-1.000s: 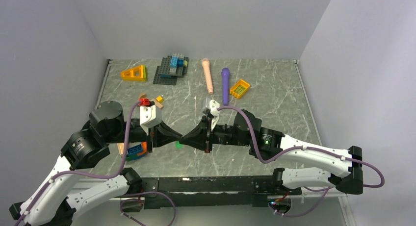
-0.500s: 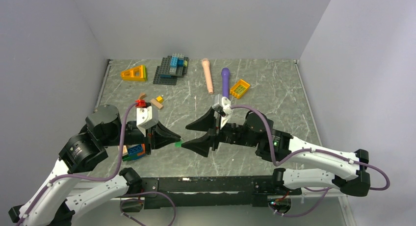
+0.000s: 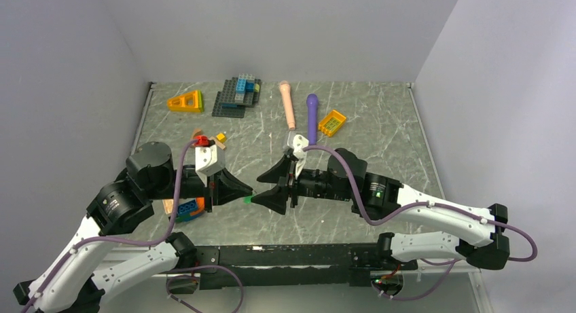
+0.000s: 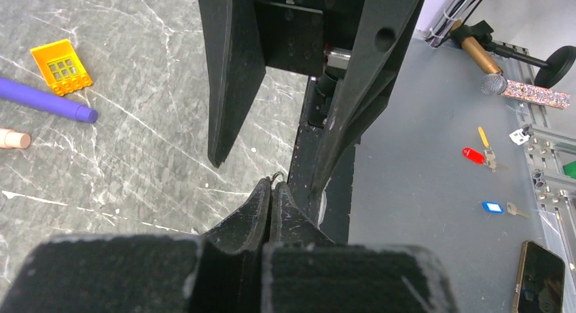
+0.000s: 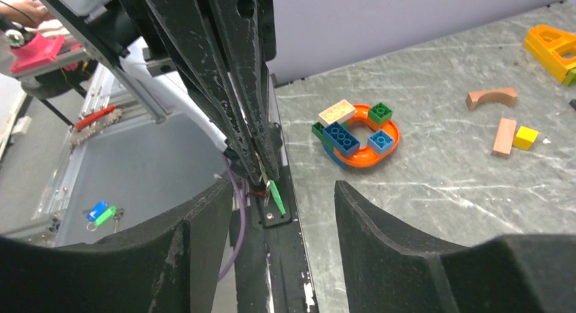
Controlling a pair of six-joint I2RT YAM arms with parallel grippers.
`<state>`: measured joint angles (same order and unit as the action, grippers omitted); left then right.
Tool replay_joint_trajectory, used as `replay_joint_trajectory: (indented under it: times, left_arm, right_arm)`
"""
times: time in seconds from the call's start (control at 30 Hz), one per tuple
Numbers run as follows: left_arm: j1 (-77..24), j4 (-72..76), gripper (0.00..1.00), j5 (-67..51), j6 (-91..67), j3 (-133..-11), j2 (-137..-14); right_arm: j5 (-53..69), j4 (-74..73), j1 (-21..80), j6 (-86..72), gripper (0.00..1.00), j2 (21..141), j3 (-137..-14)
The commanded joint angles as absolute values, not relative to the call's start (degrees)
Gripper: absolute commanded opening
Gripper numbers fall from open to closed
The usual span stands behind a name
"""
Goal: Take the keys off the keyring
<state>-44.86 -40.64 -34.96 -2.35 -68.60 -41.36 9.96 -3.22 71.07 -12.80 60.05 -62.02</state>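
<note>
My left gripper (image 3: 250,189) is shut on the thin wire keyring (image 4: 278,176), which just peeks out past its tips. A green-tagged key (image 5: 277,197) hangs from the ring below those tips, small and green (image 3: 248,199) in the top view. My right gripper (image 3: 265,187) faces the left one tip to tip and stands open, holding nothing. Its two fingers (image 4: 231,75) straddle the left tips without touching them. In the right wrist view the green key hangs between the right gripper's (image 5: 280,189) spread fingers, a little beyond them.
An orange ring with bricks (image 3: 185,209) lies under the left arm. Small wooden blocks (image 3: 219,138), an orange wedge (image 3: 185,101), a grey baseplate (image 3: 224,109), peach (image 3: 288,104) and purple (image 3: 312,116) cylinders and a yellow piece (image 3: 332,122) lie further back. Red (image 4: 473,153) and blue (image 4: 492,207) keys lie off the table.
The right gripper, shut against the left tips a second ago, opened and drew back to the right, then came forward again around the left tips. The left gripper stayed shut.
</note>
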Motion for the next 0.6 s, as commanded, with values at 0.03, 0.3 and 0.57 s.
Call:
replay_joint_trajectory:
  times: [0.03,0.3,0.57]
  left_arm:
    - [-44.76,-39.86,0.00,-36.36,-2.24,-69.83,-41.66]
    - [-44.76,-39.49,0.00,-36.44,-2.44,-69.53,-41.92]
    - [-44.76,-37.11,0.00,-37.70,-4.13,-68.98,-41.68]
  right_arm:
    - [10.79,-3.31,71.10,-11.29,0.54,60.38,-64.11]
    - [10.88,-1.85,71.08,-11.60,0.18,59.64,-63.38]
    - [9.79,-0.25,71.14,-12.34,0.00,58.18,-61.57]
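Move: The keyring stands up from the left hand's shut fingertips, about 1 cm to that hand's right and level with it. It already lies between the right hand's open fingers, about 1 cm left of and 1 cm below their middle, neither ahead nor back. From the right hand, the green tag hangs roughly 3 cm below and 1 cm left; a small metal key beside it is about 2 cm below and 1 cm left, both about level front to back. The right fingers close from more than half open to shut around the keyring, right at the left fingertips, and pinch it there. First the right hand sinks about 1 cm onto the spot, then it holds nearly still as the fingers come together. The left hand stays put and keeps its shut grip on the ring. ##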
